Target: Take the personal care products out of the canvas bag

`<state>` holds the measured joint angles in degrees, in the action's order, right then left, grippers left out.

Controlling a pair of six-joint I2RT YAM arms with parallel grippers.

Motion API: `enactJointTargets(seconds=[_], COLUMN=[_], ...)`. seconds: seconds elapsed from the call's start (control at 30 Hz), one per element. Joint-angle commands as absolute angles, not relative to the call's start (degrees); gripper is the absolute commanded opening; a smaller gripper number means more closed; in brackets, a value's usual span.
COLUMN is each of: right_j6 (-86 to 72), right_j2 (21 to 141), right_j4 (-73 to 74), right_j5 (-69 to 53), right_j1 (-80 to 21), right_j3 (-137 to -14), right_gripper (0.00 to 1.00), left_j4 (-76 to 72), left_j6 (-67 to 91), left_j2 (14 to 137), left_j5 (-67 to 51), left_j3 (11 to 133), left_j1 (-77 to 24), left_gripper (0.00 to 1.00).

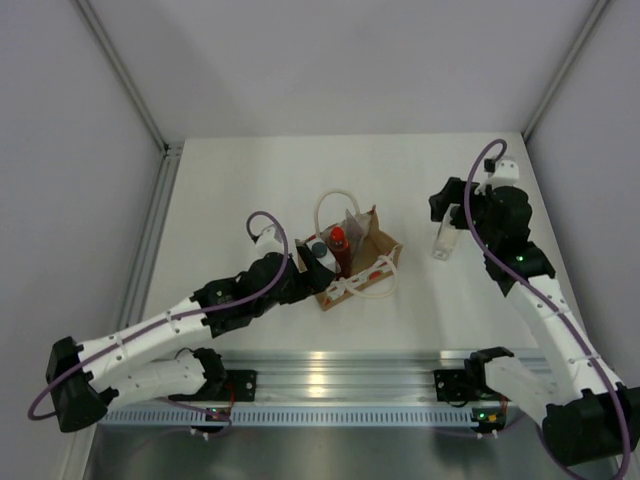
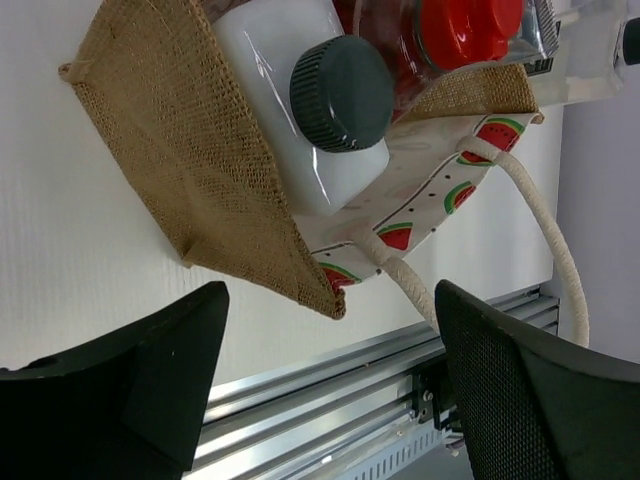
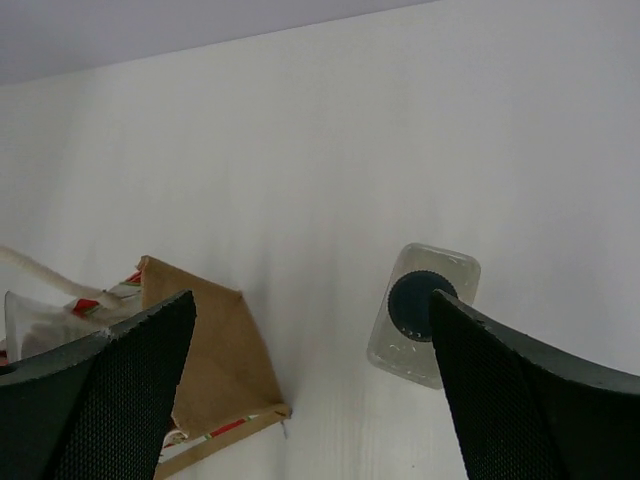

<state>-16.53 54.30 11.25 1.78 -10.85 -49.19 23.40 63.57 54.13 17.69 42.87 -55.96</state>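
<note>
The tan canvas bag [image 1: 365, 262] stands mid-table with its white rope handles [image 1: 335, 200] loose. Inside it I see a white bottle with a grey cap [image 2: 340, 92], a red bottle with a red cap [image 2: 470, 25] and a clear plastic pouch [image 1: 351, 224]. My left gripper [image 1: 300, 272] is open at the bag's left side, level with its lower corner [image 2: 320, 290], nothing between the fingers. A clear bottle with a dark cap [image 3: 405, 310] stands upright on the table right of the bag [image 3: 210, 350]. My right gripper [image 1: 445, 222] hangs open just above that bottle [image 1: 441, 243], not touching it.
An aluminium rail [image 1: 340, 375] with both arm bases runs along the near table edge. Grey enclosure walls [image 1: 100, 150] close in on the left, right and back. One rope handle [image 2: 545, 225] trails from the bag toward the rail.
</note>
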Motion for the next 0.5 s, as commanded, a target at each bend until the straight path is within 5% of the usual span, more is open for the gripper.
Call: enactJointTargets(seconds=[0.0,0.3,0.47], right_j6=[-15.9,-15.8,-15.4], right_j2=[53.2,51.1,53.4], right_j4=[12.0,11.9,11.3], right_j5=[-3.1,-10.3,-16.8], right_j1=[-12.4,-13.7,-17.6], right_j3=[-51.5,-52.4,-56.8], right_gripper=[0.95,0.93,0.91], left_j4=[13.5,12.3,11.9], left_j6=[65.6,67.7,69.7], left_j2=[55.4,62.2,63.1], left_j5=[22.7,25.8,25.1], left_j3=[41.0,39.8,38.1], left_j1=[-56.6,-56.6,-56.7], left_gripper=[0.88,0.67,0.43])
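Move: The near end of the canvas bag's left wall rim lies about 4 cm ahead of the left hand, 2 cm right and 5 below; the white bottle stands some 4 cm beyond that rim spot and 1 right of it. From the right hand, the red-capped bottle is roughly 19 cm left, 3 back and 15 below, the bag's right wall about 9 left, 1 ahead and 15 below, the clear bottle 4 ahead, 4 right and 13 below. The left hand sinks about 4 cm and eases 2 to 3 cm forward onto the near end of the bag's left wall, its fingers closing from wide to about half open so that they straddle the rim, one outside and one inside. Meanwhile the empty right hand, still wide open, leaves the clear bottle and swings some 6 cm left towards the bag, rising and drawing back about 2.5 cm each and turning roughly 15 degrees counter-clockwise. ##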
